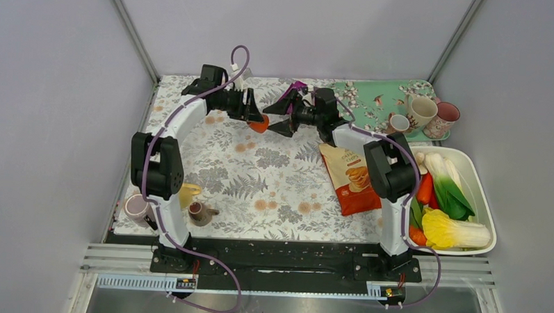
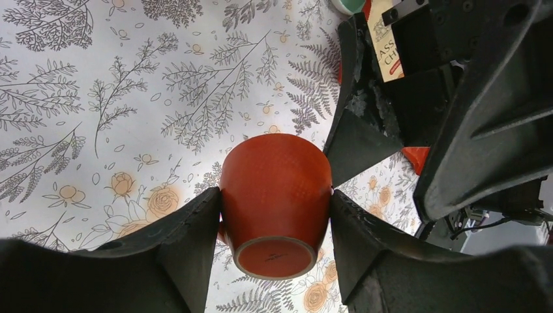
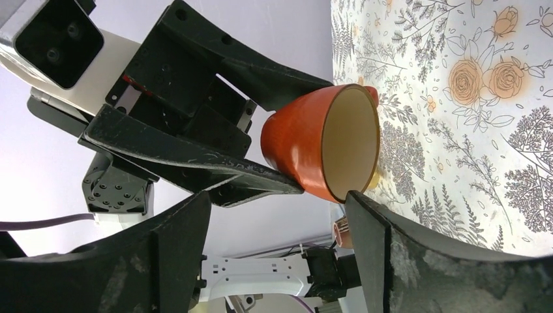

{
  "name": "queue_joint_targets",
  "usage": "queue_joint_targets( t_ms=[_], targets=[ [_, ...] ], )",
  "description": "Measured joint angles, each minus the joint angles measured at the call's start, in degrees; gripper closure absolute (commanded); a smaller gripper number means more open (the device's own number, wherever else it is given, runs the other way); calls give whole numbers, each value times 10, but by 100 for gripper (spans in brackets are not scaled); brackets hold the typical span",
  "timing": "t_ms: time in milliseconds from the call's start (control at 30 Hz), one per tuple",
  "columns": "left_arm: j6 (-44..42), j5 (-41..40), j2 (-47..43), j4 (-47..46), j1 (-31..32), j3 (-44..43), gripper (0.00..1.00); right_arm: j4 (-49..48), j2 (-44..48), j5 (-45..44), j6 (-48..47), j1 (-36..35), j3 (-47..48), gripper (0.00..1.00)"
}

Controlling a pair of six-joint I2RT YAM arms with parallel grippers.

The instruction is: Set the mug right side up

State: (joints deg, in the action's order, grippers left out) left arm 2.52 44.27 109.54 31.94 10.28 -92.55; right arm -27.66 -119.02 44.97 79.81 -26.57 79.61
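The orange mug (image 1: 260, 124) hangs sideways above the floral tablecloth, near the back middle of the table. My left gripper (image 1: 255, 115) is shut on its body, one finger on each side. In the left wrist view the mug (image 2: 275, 195) shows its base toward the camera, between my left gripper's (image 2: 275, 218) jaws. The handle is mostly hidden behind one finger. In the right wrist view the mug (image 3: 306, 147) turns its cream inside toward my right gripper (image 3: 279, 195). That gripper is open, and one fingertip (image 3: 357, 202) sits right at the rim's lower edge. Seen from above, my right gripper (image 1: 277, 120) faces the left one.
An orange snack bag (image 1: 352, 178) lies right of centre. A green tray (image 1: 373, 111) with several cups stands at the back right. A white bin (image 1: 476, 179) of vegetables is at the right edge. Two small cups (image 1: 135, 207) (image 1: 199, 213) sit by the left arm's base.
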Motion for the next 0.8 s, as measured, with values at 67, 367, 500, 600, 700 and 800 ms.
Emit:
queue_joint_targets(
  t_ms=[67,367,500,600,700,800],
  targets=[
    [5,5,0,-5,0,0,100,0,-2,4,5,1,4,21],
    [19,36,0,-30,8,0,100,-49,-34,11,69,3,22,25],
    [24,55,0,-31,18,1,100,-56,-36,10,75,3,40,30],
    [24,65,0,-32,21,1,100,-59,-36,10,75,2,46,61],
    [24,77,-5,-43,20,0,100,-55,-43,11,75,2,46,86],
    [21,83,-7,-47,18,0,82,-57,-45,17,78,2,46,100]
  ],
)
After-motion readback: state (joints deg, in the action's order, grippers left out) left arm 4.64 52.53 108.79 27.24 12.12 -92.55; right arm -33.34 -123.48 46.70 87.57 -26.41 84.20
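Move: Just beyond the right hand's wide-open fingertips, the orange mug lies about 5 cm to that hand's left, 2 cm ahead and some 4 cm below it, mouth facing it. The left hand still pinches the mug, whose middle sits about 1 cm to its right and 1 cm below. From the right hand, the purple bag lies on the table some 12 cm ahead and 10 cm right, and the chips bag about 11 cm back and 27 cm right, both roughly 18 cm below. Bringing the mug to the waiting right gripper, the left hand keeps its grip and, after a brief start upward, carries the mug about 3 cm right and 3 cm up, turning slightly. The right hand eases some 2 cm forward and up, with a little leftward reach, then late on shuts its fingers, pinching the mug's upper wall at the rim, one finger inside and one outside. ##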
